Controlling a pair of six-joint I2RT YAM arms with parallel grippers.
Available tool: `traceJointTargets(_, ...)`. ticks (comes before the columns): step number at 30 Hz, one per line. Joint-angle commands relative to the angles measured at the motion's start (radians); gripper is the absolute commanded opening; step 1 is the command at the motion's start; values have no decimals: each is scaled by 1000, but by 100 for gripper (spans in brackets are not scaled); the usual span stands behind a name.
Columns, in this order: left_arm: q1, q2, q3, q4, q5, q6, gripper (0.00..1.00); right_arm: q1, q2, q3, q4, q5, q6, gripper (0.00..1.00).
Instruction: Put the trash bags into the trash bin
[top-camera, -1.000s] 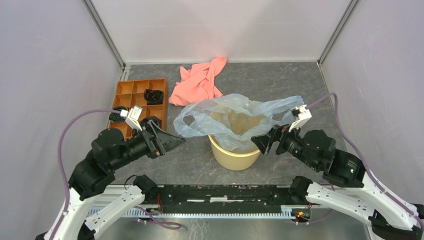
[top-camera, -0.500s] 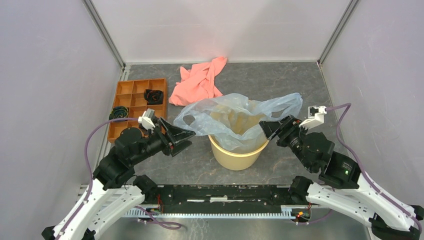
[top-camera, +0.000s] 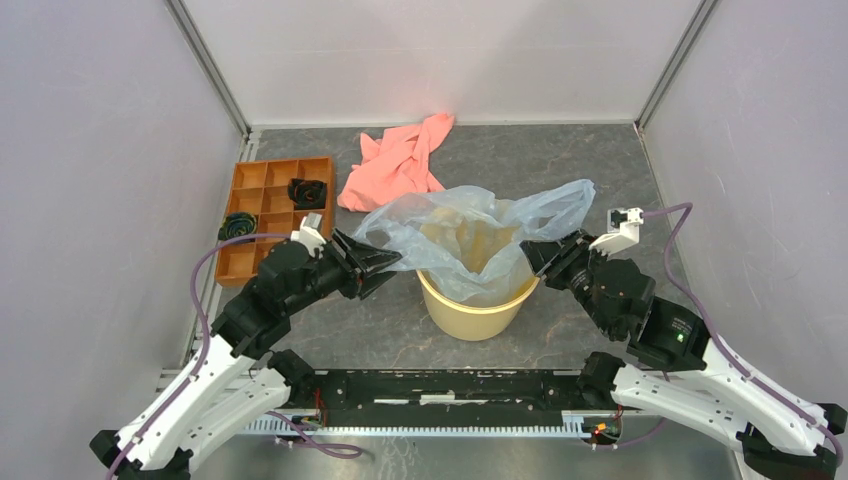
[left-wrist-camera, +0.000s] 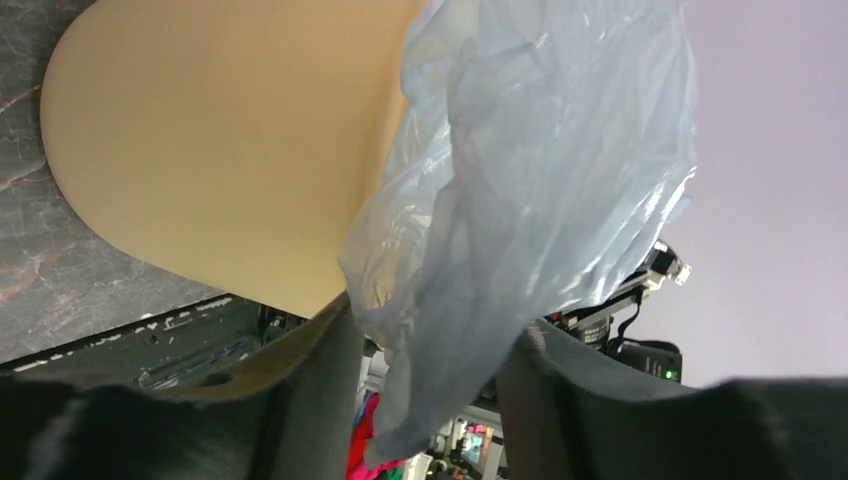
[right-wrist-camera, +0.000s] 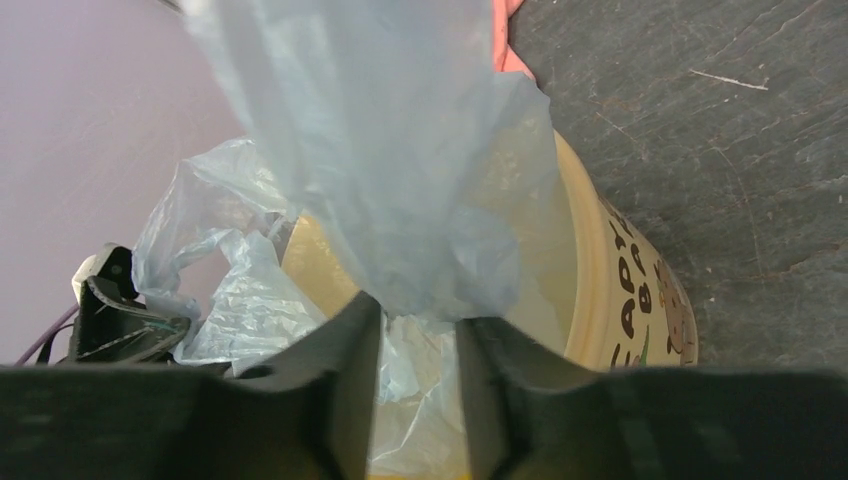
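Note:
The cream trash bin (top-camera: 478, 310) stands at the table's middle. The pale blue trash bag (top-camera: 470, 225) is draped over its mouth, partly sunk inside, with lobes hanging out on both sides. My left gripper (top-camera: 388, 263) is at the bag's left edge. In the left wrist view its jaws (left-wrist-camera: 430, 345) stand apart with bag film (left-wrist-camera: 540, 180) hanging between them, beside the bin wall (left-wrist-camera: 220, 150). My right gripper (top-camera: 537, 256) is at the bin's right rim. Its jaws (right-wrist-camera: 415, 315) are narrowly open around the bag's right lobe (right-wrist-camera: 380, 150), above the bin rim (right-wrist-camera: 620, 290).
An orange compartment tray (top-camera: 262, 172) with small dark items sits at the left. A salmon-pink cloth (top-camera: 395, 165) lies behind the bin. White walls and metal posts close in the back and sides. The arm bases and a black rail line the near edge.
Both grippers have moved in toward the bin. The left one went right to the bag's left edge, the right one went up and left to the bag's right lobe. The bag has bunched inward.

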Motion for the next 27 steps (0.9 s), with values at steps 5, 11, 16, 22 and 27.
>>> traceJointTargets(5,-5,22,56,39,6,26,17,-1,-19,44,-41,24,-32,11)
traceJointTargets(11,-4,-33,68,-58,108,76,2,-1,-75,105,-140,-66,-130,1)
traceJointTargets(16,-5,-70,49,-58,199,95,2,-1,-113,135,-201,-164,-160,0)
traceJointTargets(22,-4,-89,8,-57,317,157,2,-1,-146,104,-255,-306,-168,1)
traceJointTargets(27,-5,-88,-25,-89,394,206,2,-2,-192,67,-319,-334,-145,0)
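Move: Both hands' part-open fingers already straddle the trash bag. The bag's left edge lies at the left finger pads, about 1 cm ahead, and its right edge lies at the right ones, 1 cm ahead and 1 to the left. The trash bin's middle is roughly 18 cm right, 3 ahead and 15 below the left hand, and 10 cm left, 2 ahead and 15 below the right. The wooden tray sits some 28 cm left and 26 ahead of the left hand, 26 below it. Both grippers close and pinch the bag's side edges, left and right, then together draw them back towards the robot about 6 cm. They rise a couple of centimetres on the way and sink most of that again; each hand turns its fingers inward some 15 degrees, the left clockwise, the right counter-clockwise, keeping its grip. ##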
